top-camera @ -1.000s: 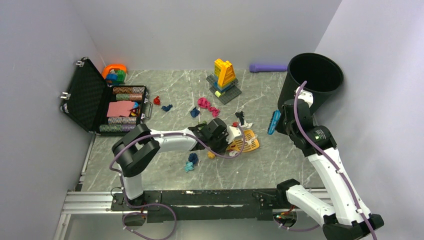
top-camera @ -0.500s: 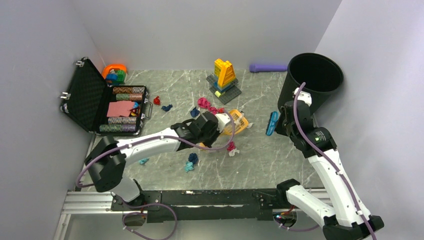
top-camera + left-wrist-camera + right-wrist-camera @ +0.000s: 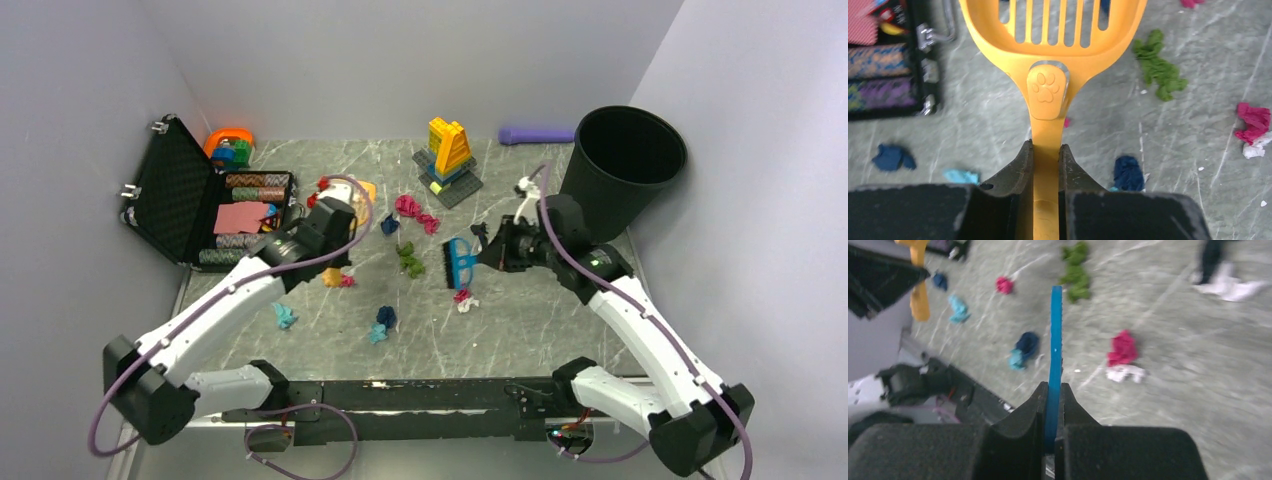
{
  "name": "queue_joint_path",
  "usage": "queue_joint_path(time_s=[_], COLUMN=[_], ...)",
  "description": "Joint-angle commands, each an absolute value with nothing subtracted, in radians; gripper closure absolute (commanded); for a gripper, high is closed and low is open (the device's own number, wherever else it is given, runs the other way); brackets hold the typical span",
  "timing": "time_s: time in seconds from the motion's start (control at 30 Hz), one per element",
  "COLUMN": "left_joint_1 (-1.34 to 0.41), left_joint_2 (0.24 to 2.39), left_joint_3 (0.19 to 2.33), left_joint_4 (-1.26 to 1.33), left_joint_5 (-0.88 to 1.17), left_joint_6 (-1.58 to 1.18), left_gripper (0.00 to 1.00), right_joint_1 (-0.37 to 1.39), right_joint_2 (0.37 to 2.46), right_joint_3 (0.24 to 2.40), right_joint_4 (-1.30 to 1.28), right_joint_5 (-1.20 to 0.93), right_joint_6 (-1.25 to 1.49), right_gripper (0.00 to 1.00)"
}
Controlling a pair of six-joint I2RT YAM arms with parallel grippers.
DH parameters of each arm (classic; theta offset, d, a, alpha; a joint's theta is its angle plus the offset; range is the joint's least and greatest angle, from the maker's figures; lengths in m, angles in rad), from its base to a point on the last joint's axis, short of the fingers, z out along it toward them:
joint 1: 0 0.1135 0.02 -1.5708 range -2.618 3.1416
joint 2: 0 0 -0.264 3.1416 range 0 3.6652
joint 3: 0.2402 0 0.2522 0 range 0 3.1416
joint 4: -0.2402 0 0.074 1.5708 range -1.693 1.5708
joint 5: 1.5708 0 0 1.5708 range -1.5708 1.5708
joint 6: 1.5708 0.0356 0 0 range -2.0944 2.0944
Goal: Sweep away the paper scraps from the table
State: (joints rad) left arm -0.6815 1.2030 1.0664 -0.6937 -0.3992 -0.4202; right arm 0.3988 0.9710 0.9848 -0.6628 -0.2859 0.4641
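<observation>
Paper scraps lie scattered on the grey-green table: a pink one, a green one, a dark blue one, a teal one and a pink-white one. My left gripper is shut on the handle of an orange slotted scoop, held above the table beside the case. My right gripper is shut on a blue brush hanging over the middle. The green scrap and pink-white scrap flank the brush.
An open black case with striped chips sits at the left edge. A yellow-orange brick build and a purple cylinder stand at the back. A tall black bin is at the back right. A black rail runs along the near edge.
My left arm swung the scoop from the table's middle to the back left, near the case. My right arm carried the brush left from beside the bin toward the centre.
</observation>
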Motion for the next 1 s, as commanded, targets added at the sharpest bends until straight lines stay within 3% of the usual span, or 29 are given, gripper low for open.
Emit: queue_joint_path(time_s=[0.0, 0.43, 0.6, 0.97], left_joint_1=[-0.599, -0.269, -0.208, -0.177], left_joint_2=[1.060, 1.000, 1.068, 1.121], left_joint_3=[1.114, 1.243, 1.389, 1.617], left_joint_4=[-0.869, -1.000, -1.063, -1.190], left_joint_5=[-0.442, -0.265, -0.214, -0.246], left_joint_6=[-0.479, -0.357, -0.382, -0.384], left_gripper=[1.00, 1.00, 1.00, 1.00], right_joint_1=[0.557, 0.978, 1.028, 1.107], right_joint_2=[1.008, 1.473, 1.661, 1.979], right_joint_3=[0.967, 1.032, 1.120, 1.515], right_joint_4=[-0.417, 0.091, 0.245, 0.250], right_joint_5=[-0.377, -0.066, -0.093, -0.196], right_joint_6=[0.558, 0.885, 0.984, 0.992], right_gripper=[1.00, 1.00, 1.00, 1.00])
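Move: My right hand holds the brush up, with the light blue scrap about 43 cm to its left, 5 cm back and 20 cm below. On the way at table height lie the green scrap, 16 cm left and 7 ahead, the navy scrap, 21 left and 5 back, and the pink scrap, 30 left and 3 ahead. From my left hand, gripping the scoop, the light blue scrap is 14 cm left, 9 back and 16 below; the open case 25 left and 12 ahead. I swing my right hand, brush still gripped, fast to the left, some 36 cm above the scraps towards the light blue one, dipping about 8 cm on the way and then rising again by half of that, while the wrist turns some 30 degrees. My left hand first clears the way leftwards, then climbs, about 13 cm each, turning 20 degrees counter-clockwise and carrying the scoop over the case's near corner. ##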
